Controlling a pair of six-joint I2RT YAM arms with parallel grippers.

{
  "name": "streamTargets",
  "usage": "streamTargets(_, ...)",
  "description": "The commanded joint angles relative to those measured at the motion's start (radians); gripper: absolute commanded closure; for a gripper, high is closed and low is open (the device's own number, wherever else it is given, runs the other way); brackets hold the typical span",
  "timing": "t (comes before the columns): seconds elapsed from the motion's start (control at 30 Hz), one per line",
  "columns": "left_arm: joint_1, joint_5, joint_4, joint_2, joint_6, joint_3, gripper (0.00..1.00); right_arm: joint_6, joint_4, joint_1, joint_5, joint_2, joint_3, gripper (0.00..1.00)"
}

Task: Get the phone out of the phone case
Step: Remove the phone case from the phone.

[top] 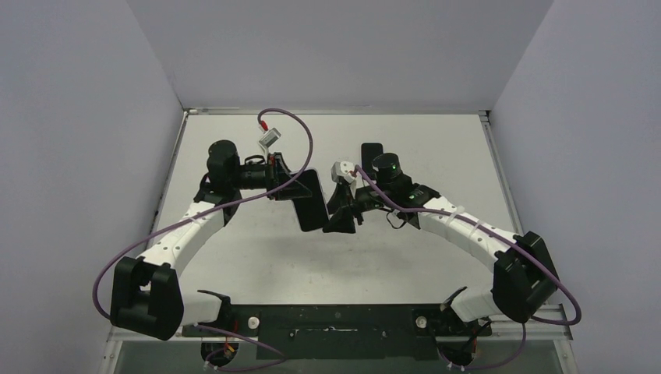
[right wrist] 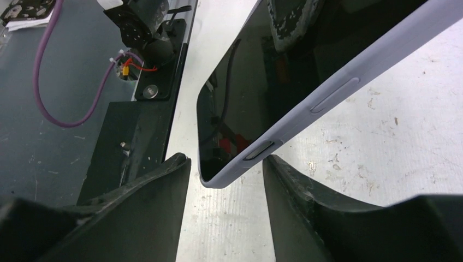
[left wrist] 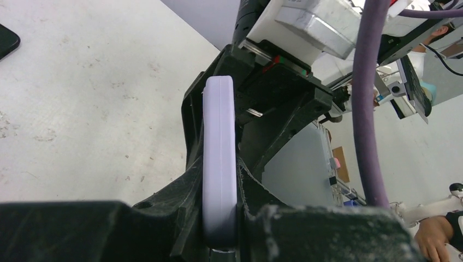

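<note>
The phone [top: 310,200], black screen showing [right wrist: 245,93], sits inside a lavender phone case [right wrist: 338,76] and is held up above the table. My left gripper [top: 282,184] is shut on it. In the left wrist view the case's edge [left wrist: 219,158] is pinched between both fingers [left wrist: 164,218]. My right gripper [top: 343,212] is open just to the right of the phone. In the right wrist view the phone's lower corner reaches down between the two fingertips [right wrist: 183,164] of the right gripper [right wrist: 226,164], with a gap on each side.
A small dark flat object [top: 372,149] lies on the white table [top: 436,148] behind the right arm, and also shows as the dark object [left wrist: 5,41] in the left wrist view. A purple cable [top: 292,125] loops over the left arm. A dark base bar [top: 335,319] runs along the near edge.
</note>
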Motion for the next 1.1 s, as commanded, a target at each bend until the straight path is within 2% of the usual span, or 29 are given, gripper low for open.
streamTargets(0.0,-0.008,0.056,0.041,-0.003,0.012,0.068,1.00,-0.076,-0.004,0.012,-0.069,0.023,0.056,0.55)
streamTargets(0.2,-0.010,0.083,0.054,0.000,-0.012,0.068,1.00,-0.143,-0.071,0.026,-0.080,0.048,0.082,0.80)
streamTargets(0.4,-0.019,0.107,0.116,0.032,-0.106,0.057,1.00,-0.238,-0.110,0.055,-0.043,0.045,0.096,0.99)
streamTargets(0.6,-0.027,0.116,0.195,0.095,-0.231,0.038,1.00,-0.363,-0.183,0.120,0.060,0.046,0.145,1.00)
streamTargets(0.87,-0.043,0.130,0.488,0.171,-0.480,0.017,1.00,-0.427,-0.168,0.188,0.177,0.029,0.164,1.00)
streamTargets(1.07,-0.064,0.114,0.555,0.176,-0.526,0.005,1.00,-0.376,-0.020,0.192,0.327,-0.006,0.096,1.00)
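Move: Between the right hand's parted fingertips sits the near corner of the lilac phone case; the middle of the case, phone still inside, lies about 4 cm left, 3 cm ahead and 3 cm above that hand. The left hand still grips the upper, farther part, with the case's middle some 3 cm back, 1 cm left and 3 cm below it. On the table, the other black phone is about 38 cm ahead of the right hand, 14 cm right and 28 cm below. Closing on the case's near corner, the right fingers stop part-way, and the hand draws back and down, about 3 cm back and 2 cm down. It then works about 2 cm left along the case, rolling some 15 degrees with its forward side rising, and the fingers shut fully at the end. The left hand keeps its pinch, easing about 1 cm back and 1.5 cm right while turning about 10 degrees clockwise. ##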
